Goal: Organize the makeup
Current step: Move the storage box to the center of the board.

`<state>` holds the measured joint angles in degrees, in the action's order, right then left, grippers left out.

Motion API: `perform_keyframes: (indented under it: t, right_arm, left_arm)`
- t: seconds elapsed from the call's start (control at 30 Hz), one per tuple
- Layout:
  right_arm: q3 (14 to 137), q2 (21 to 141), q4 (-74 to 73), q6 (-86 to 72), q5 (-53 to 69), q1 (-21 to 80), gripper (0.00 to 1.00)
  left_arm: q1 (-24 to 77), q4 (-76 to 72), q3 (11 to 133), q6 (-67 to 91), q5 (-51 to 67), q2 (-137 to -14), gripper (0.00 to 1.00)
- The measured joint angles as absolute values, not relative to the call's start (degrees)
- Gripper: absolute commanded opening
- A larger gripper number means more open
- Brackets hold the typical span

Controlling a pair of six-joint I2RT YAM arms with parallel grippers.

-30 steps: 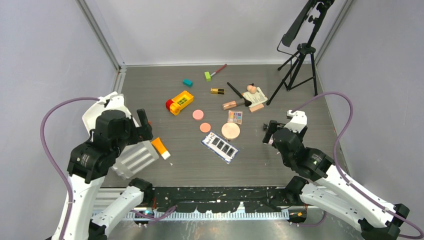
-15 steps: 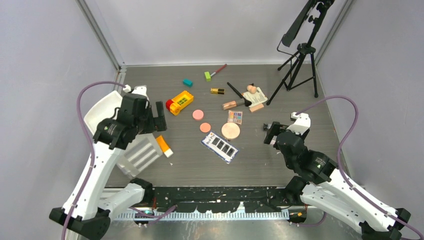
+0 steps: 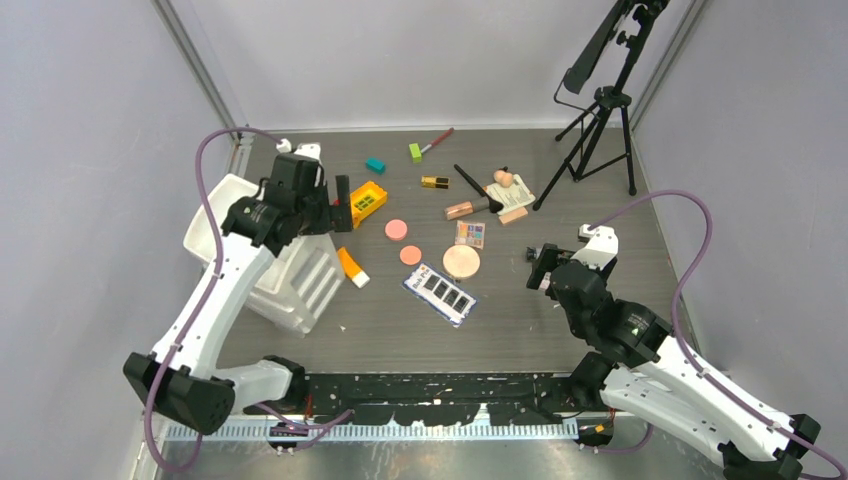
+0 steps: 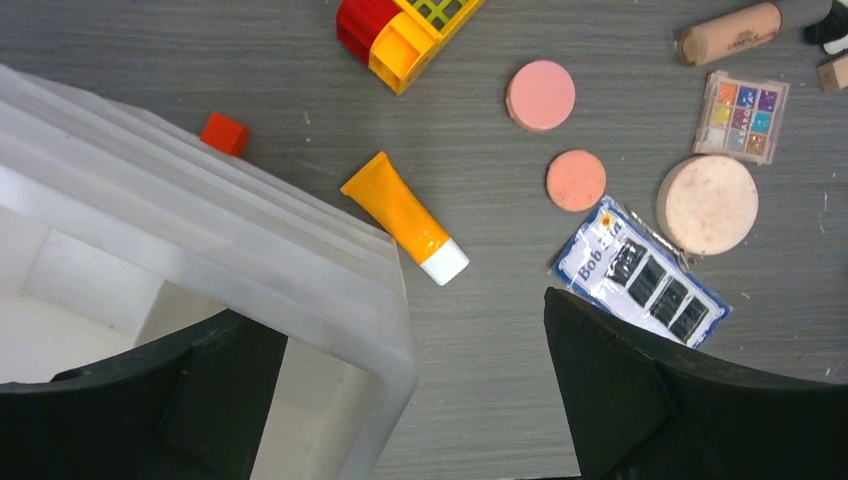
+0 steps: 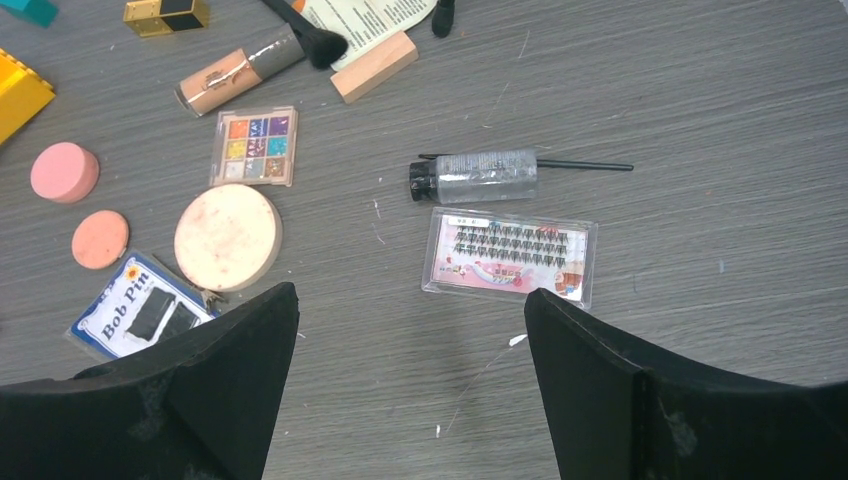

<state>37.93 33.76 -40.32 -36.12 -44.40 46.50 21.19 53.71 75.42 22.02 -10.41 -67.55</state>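
Observation:
The makeup lies loose on the grey table. An orange tube point(image 3: 351, 267) point(image 4: 405, 218) rests against the white bin point(image 3: 270, 260) point(image 4: 200, 250). To its right are a pink compact point(image 3: 396, 229), a peach compact point(image 3: 410, 255), a big beige compact point(image 3: 461, 262), an eyeshadow palette point(image 3: 470, 234) and a bob pin card point(image 3: 440, 292). Farther back lie a black brush point(image 3: 478, 188), a beige tube point(image 3: 460, 210), a gold-black lipstick point(image 3: 434, 182) and a red pencil point(image 3: 437, 141). My left gripper point(image 3: 340, 205) point(image 4: 395, 310) hangs open over the bin's corner. My right gripper point(image 3: 538, 268) point(image 5: 410, 290) is open above bare table, near an eyelash case point(image 5: 510, 255) and a clear tube point(image 5: 475, 175).
A yellow-and-red toy brick point(image 3: 362, 203) sits just beyond the left gripper. A red block point(image 4: 224, 133) lies by the bin; teal point(image 3: 375, 165) and green point(image 3: 415, 152) blocks lie at the back. A black tripod point(image 3: 600, 110) stands at the back right. Walls close in left, right and behind.
My left arm has swung away from the near edge, toward the back and right. The bin and the orange tube have shifted the same way. The right arm has barely moved.

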Motion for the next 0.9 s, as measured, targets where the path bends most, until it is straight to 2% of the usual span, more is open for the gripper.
perform_keyframes:
  t: [0.37, 0.53, 0.8, 0.9]
  right_arm:
    - [37.3, 31.5, -40.2, -36.1, -44.2, 46.5, 0.88]
    - [37.2, 31.5, -40.0, -36.1, -44.2, 46.5, 0.87]
    - [36.7, 31.7, -38.9, -36.0, -42.7, 46.5, 0.87]
    - [36.6, 31.7, -38.9, -35.9, -42.7, 46.5, 0.87]
  left_arm:
    - [18.7, 49.1, 79.1, 21.1, -13.1, -74.4, 0.98]
    - [13.8, 47.2, 79.7, 22.1, -14.0, -75.5, 0.82]
    - [9.3, 48.7, 84.7, 22.1, -15.0, -81.2, 0.43]
    - [9.2, 49.5, 86.6, 22.0, -15.5, -82.8, 0.40]
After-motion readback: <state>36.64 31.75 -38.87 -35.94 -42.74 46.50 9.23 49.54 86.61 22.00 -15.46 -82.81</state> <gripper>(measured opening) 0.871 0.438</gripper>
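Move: The storage box's middle lies about 13 cm to the left of the left hand, 6 cm back and 12 cm below; its right-hand rim corner already stands between the open fingers. The orange tube lies on the table some 4 cm back and 1 cm right of this hand, the toy truck 7 cm ahead and 3 cm right, the pink puff 3 cm ahead and 10 cm right. From the right hand, the box is some 52 cm left and 1 cm ahead. The storage box's right-hand rim corner is what the left hand closes on: one finger inside the wall, one outside, they shut from wide open to a bit under half as they come to pinch the rim. Meanwhile the hand travels level, forward at first, then forward and left, about 9 cm out and 6 cm left in all, taking the box along and turning some 15 degrees counter-clockwise. ##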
